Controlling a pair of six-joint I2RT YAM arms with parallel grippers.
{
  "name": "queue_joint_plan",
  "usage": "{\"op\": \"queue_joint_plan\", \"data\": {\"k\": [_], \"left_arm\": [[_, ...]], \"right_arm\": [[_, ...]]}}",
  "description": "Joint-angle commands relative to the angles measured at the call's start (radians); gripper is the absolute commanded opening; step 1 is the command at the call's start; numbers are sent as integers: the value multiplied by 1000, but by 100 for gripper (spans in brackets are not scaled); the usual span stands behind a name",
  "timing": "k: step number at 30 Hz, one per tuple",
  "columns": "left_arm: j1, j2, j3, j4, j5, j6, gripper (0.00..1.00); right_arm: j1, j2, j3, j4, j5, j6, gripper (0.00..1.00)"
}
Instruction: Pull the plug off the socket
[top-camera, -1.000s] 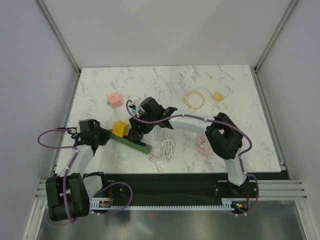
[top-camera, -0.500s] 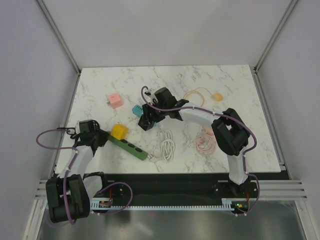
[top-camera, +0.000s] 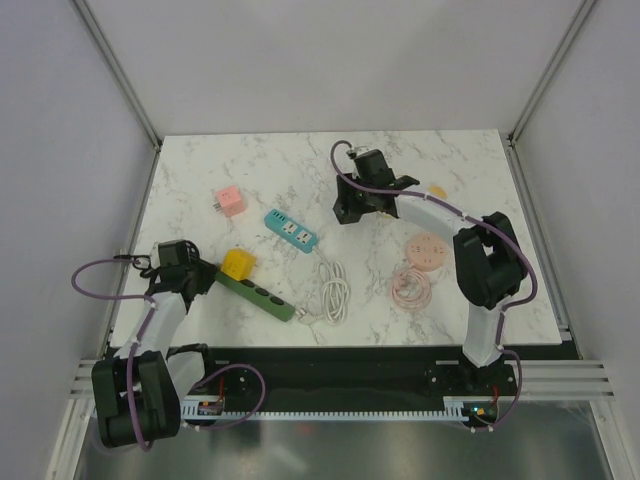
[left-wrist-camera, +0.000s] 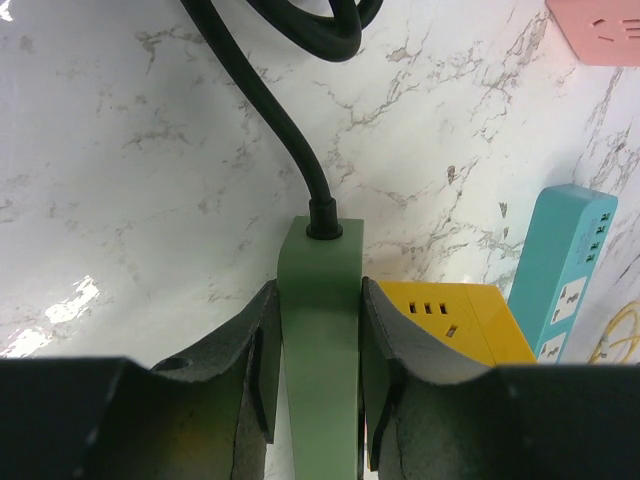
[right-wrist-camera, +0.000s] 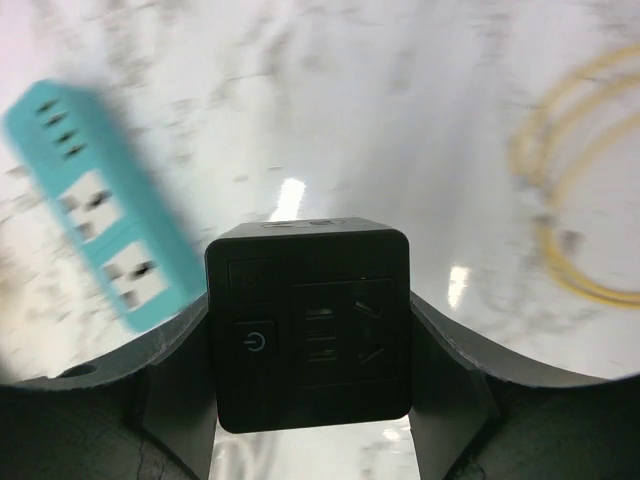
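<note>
My left gripper (top-camera: 200, 272) is shut on the cord end of the green power strip (top-camera: 258, 294), which lies flat on the table; in the left wrist view the jaws press both sides of the strip (left-wrist-camera: 320, 330). A yellow cube plug (top-camera: 238, 263) sits at the strip beside my fingers and also shows in the left wrist view (left-wrist-camera: 450, 320). My right gripper (top-camera: 347, 208) is at the back middle, far from the strip, shut on a black cube plug (right-wrist-camera: 310, 325) held above the table.
A teal power strip (top-camera: 291, 230) lies mid-table, a pink cube (top-camera: 230, 201) at the back left, a white coiled cable (top-camera: 333, 294) at the front. A pink round socket (top-camera: 425, 250) and pink coil (top-camera: 409, 291) lie to the right, a yellow cable (right-wrist-camera: 590, 200) farther back.
My right gripper has carried the black cube plug from the green strip up and back to the right. The teal strip and pink round socket are now uncovered. The left arm has not moved.
</note>
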Motion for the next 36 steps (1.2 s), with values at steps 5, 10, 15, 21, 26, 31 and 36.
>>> {"op": "queue_joint_plan", "data": {"k": [5,10,15,21,26,31,36], "left_arm": [[4,1,-4,-20,-70,58,2],[3,0,-4,-19,-67,58,2],[3,-3,-7,-19,-66,57,2],[3,-3,-7,-19,-66,57,2],[3,-6,-7,-20,-64,58,2],[3,-3,-7,-19,-63,57,2],[3,-5,-7,-20,-63,58,2]], "right_arm": [[-134,-92,-90,-38,222,12,1],[-157,-150,-217,34,253,33,12],[-159,-175,-283,74,244,44,24],[-159,-182,-310,91,222,46,46],[-162,-201,-308,88,229,41,79],[-164,-218,-254,18,255,20,98],[-161,-265,-190,-31,299,6,98]]}}
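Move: The right hand already holds the black plug in the air, and the bare patch of table where it goes lies about 13 cm to its right, 1 cm back and 5 cm below. The yellow cord loop lies some 5 cm ahead and 12 cm right, the round pink plug about 8 cm back and 22 cm right, the teal strip roughly 12 cm left and 2 cm back, all near 7 cm below. From the left hand, that patch is about 44 cm right and 12 cm ahead, near level. The right hand sweeps quickly to its right by some 13 cm, away from the teal strip towards the bare patch between the yellow cord loop and the round pink plug, sinking about 5 cm and turning roughly 20 degrees clockwise with the black plug still between its fingers. There it settles and waits briefly over the same spot, then spreads its fingers wide to let go of the plug and starts straight up by about 3 cm. ##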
